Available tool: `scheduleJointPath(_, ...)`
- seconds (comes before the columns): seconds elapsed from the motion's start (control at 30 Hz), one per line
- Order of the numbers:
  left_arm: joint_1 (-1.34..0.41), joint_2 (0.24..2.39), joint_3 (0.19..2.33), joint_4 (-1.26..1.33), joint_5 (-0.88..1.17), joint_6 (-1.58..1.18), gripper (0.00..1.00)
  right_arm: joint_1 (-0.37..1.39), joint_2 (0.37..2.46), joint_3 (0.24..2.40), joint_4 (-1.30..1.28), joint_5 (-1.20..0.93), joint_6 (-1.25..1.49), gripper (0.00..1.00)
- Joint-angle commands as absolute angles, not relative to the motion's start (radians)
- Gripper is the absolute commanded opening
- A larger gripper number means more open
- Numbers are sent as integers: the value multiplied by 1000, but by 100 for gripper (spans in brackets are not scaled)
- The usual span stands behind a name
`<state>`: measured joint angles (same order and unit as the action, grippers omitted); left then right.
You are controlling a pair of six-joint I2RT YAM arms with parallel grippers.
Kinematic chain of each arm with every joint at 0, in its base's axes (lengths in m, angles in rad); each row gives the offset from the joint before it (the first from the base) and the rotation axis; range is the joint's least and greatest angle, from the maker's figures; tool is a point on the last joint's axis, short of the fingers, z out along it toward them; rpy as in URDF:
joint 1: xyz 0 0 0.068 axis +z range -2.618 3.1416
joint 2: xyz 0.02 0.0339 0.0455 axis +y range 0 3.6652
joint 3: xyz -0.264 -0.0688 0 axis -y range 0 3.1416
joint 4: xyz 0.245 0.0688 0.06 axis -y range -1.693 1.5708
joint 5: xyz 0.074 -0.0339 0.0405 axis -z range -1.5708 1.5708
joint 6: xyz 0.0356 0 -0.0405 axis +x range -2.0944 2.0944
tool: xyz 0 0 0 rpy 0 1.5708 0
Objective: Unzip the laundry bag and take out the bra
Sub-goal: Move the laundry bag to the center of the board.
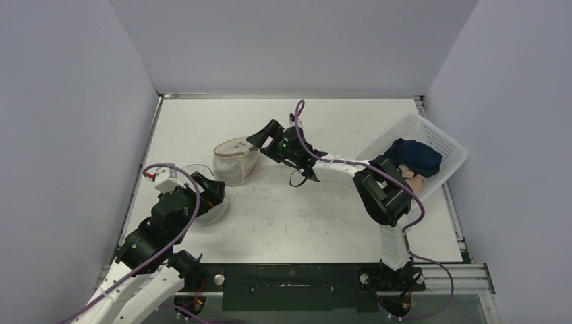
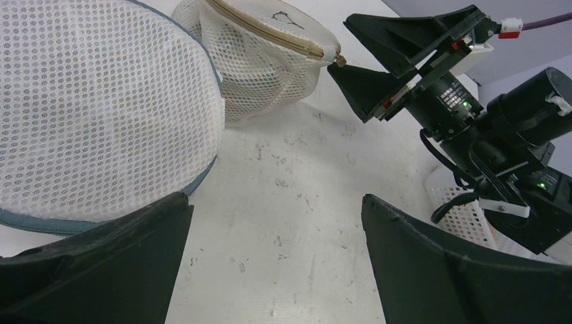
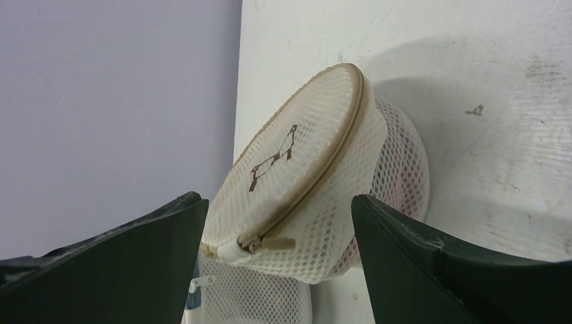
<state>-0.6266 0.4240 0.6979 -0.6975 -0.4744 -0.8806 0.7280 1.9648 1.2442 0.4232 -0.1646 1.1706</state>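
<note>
The laundry bag [image 1: 236, 160] is a round white mesh pouch with a tan zipper, tilted on its side at mid-table. In the right wrist view its zipper pull [image 3: 276, 243] sticks out at the bag's [image 3: 317, 169] near end. My right gripper [image 3: 280, 226] is open, one finger on each side of that end and neither touching the pull. From above, the right gripper [image 1: 260, 140] sits at the bag's right edge. The bra is hidden; only a pinkish tint shows through the mesh. My left gripper [image 2: 276, 223] is open over another mesh bag, holding nothing.
A second mesh bag with blue trim [image 2: 94, 115] lies beneath my left gripper [image 1: 214, 196], touching the tan-zipped bag. A white perforated basket [image 1: 438, 145] at the right holds a dark blue garment [image 1: 415, 156]. Walls enclose the table on three sides.
</note>
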Motion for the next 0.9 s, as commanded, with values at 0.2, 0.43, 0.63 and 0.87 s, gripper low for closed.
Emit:
scheduleJointPath(0.2, -623, 425, 712, -661, -470, -871, 97, 745, 2082, 1456, 308, -144, 1188, 60)
scheduleJointPath(0.43, -623, 448, 704, -615, -439, -860, 97, 744, 2001, 1375, 301, -139, 1119, 17)
scheduleJointPath(0.63, -624, 512, 702, -464, -286, -826, 97, 717, 1752, 1149, 296, -82, 996, 5)
scheduleJointPath(0.87, -657, 660, 657, -228, -57, -894, 97, 652, 1349, 754, 328, -24, 1020, 5)
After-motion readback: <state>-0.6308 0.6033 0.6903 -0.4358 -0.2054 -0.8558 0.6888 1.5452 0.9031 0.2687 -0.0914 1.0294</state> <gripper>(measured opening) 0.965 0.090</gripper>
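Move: The laundry bag's middle is about 8 cm to my right hand's left, 2 cm back and 6 cm below; the rim end with the zip tab is nearest, some 3 cm left, 1 cm ahead and 3 cm down. A blue-rimmed bag stands about 18 cm left and 11 cm back from that hand, 8 cm lower. From my left hand the laundry bag is roughly 10 cm ahead, 3 cm right and 13 cm below. With my right hand I ease a couple of centimetres left, forward and down over the tab end of the zipped rim, shut my fingers on it, then pull right and back about 14 cm towards mid-board, sinking slightly before rising about 5 cm. Late on, my open left hand sweeps some 7 cm right, turning about 15 degrees clockwise. ##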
